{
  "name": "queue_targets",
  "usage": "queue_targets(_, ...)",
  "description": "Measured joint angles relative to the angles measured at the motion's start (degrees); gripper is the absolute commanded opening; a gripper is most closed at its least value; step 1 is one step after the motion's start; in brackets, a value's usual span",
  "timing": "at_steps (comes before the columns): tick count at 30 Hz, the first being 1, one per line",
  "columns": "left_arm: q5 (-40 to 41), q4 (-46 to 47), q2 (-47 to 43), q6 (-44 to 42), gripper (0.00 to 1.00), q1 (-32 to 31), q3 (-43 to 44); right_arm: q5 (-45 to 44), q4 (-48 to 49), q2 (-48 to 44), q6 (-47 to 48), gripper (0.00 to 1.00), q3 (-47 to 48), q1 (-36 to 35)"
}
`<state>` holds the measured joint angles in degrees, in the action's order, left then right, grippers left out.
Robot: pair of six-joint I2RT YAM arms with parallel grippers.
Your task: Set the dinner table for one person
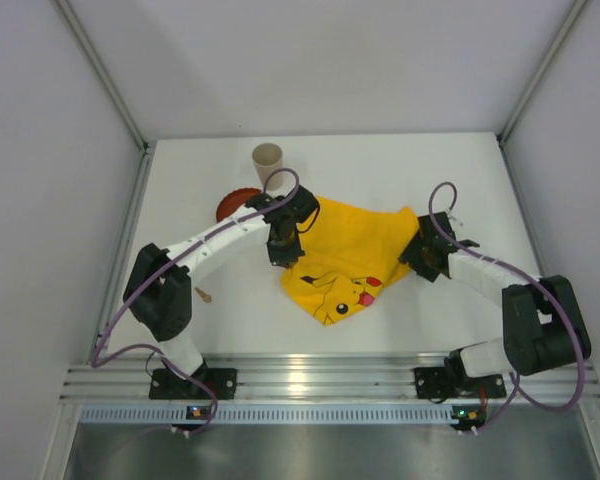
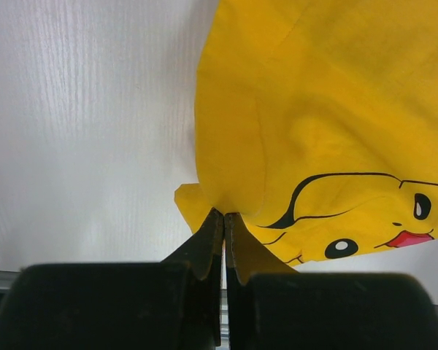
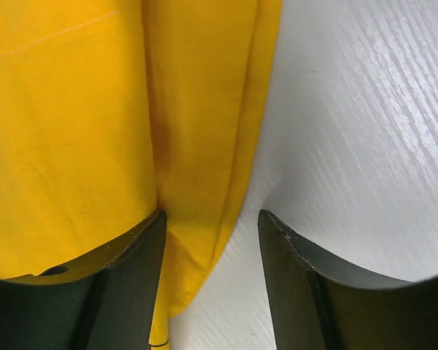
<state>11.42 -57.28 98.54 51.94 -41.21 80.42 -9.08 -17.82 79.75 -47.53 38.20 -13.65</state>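
Note:
A yellow Pikachu-print cloth (image 1: pixel 350 255) lies crumpled in the middle of the white dinner table (image 1: pixel 400 170). My left gripper (image 1: pixel 280 255) is shut on the cloth's left edge. In the left wrist view its tips (image 2: pixel 224 215) pinch a fold of the cloth (image 2: pixel 314 109), which hangs from them. My right gripper (image 1: pixel 417 250) stands open at the cloth's right corner. In the right wrist view the hem of the cloth (image 3: pixel 73 131) lies between the parted fingers of that gripper (image 3: pixel 212 214), against the left one, with bare table (image 3: pixel 365 146) by the right one.
A beige cup (image 1: pixel 267 160) stands at the back. A red plate (image 1: pixel 235 205) in front of it is partly hidden by my left arm. A small wooden utensil (image 1: pixel 204 294) lies at the left. The aluminium rail (image 1: pixel 320 375) runs along the near edge.

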Motion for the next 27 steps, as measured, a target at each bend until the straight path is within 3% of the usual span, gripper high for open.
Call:
queue_targets(3,0.0,-0.1,0.0,0.0,0.00,-0.2,0.0,0.9,2.9,1.1,0.0,0.51,0.1,0.1)
queue_targets(7,0.2,-0.4,0.0,0.0,0.00,-0.2,-0.1,2.0,5.9,2.6,0.0,0.36,0.3,0.1)
queue_targets(8,0.3,-0.5,0.0,0.0,0.00,-0.2,-0.1,2.2,6.4,3.1,-0.1,0.31,0.3,0.1)
queue_targets(10,0.5,-0.8,0.0,0.0,0.00,-0.2,-0.1,2.8,7.0,3.8,0.0,0.09,0.5,0.2)
queue_targets(12,0.6,-1.0,0.0,0.0,0.00,-0.2,-0.2,3.3,7.2,4.4,-0.2,0.00,0.6,0.3)
queue_targets(17,1.4,-1.4,0.0,0.0,0.00,-0.2,-0.3,3.3,6.1,4.5,-0.3,0.00,1.0,0.3)
queue_targets(21,2.0,-1.8,0.0,-0.1,0.00,0.2,-0.1,2.9,-1.7,4.3,2.4,0.00,4.1,1.9)
queue_targets(27,1.7,-2.5,-1.4,-1.0,0.00,4.8,2.0,2.7,-18.2,6.9,11.2,0.00,20.3,13.1)
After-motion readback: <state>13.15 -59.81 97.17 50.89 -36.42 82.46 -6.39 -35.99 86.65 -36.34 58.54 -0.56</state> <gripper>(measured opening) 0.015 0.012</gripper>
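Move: The napkin's right edge, lying folded over itself, passes between the right hand's open fingers, its pinch spot some 2 cm ahead, 1 cm left and 1 cm below. From that hand the napkin's far right corner is about 14 cm ahead and 2 cm left, the printed red cheek 12 cm left and 7 cm back. The left hand already holds the other end up; from it the pinch spot lies roughly 29 cm right, 4 cm ahead and 9 cm down, the plate 18 cm ahead and 10 cm left. The napkin's folded right edge is pinched by the right hand, which creeps about 2 cm forward and slightly left just over the table, shuts, eases back a little, then swings some 8 cm right while rising 5 cm and going forward. The left hand keeps its pinch, almost still until it finally pulls about 3 cm left, forward and up. ##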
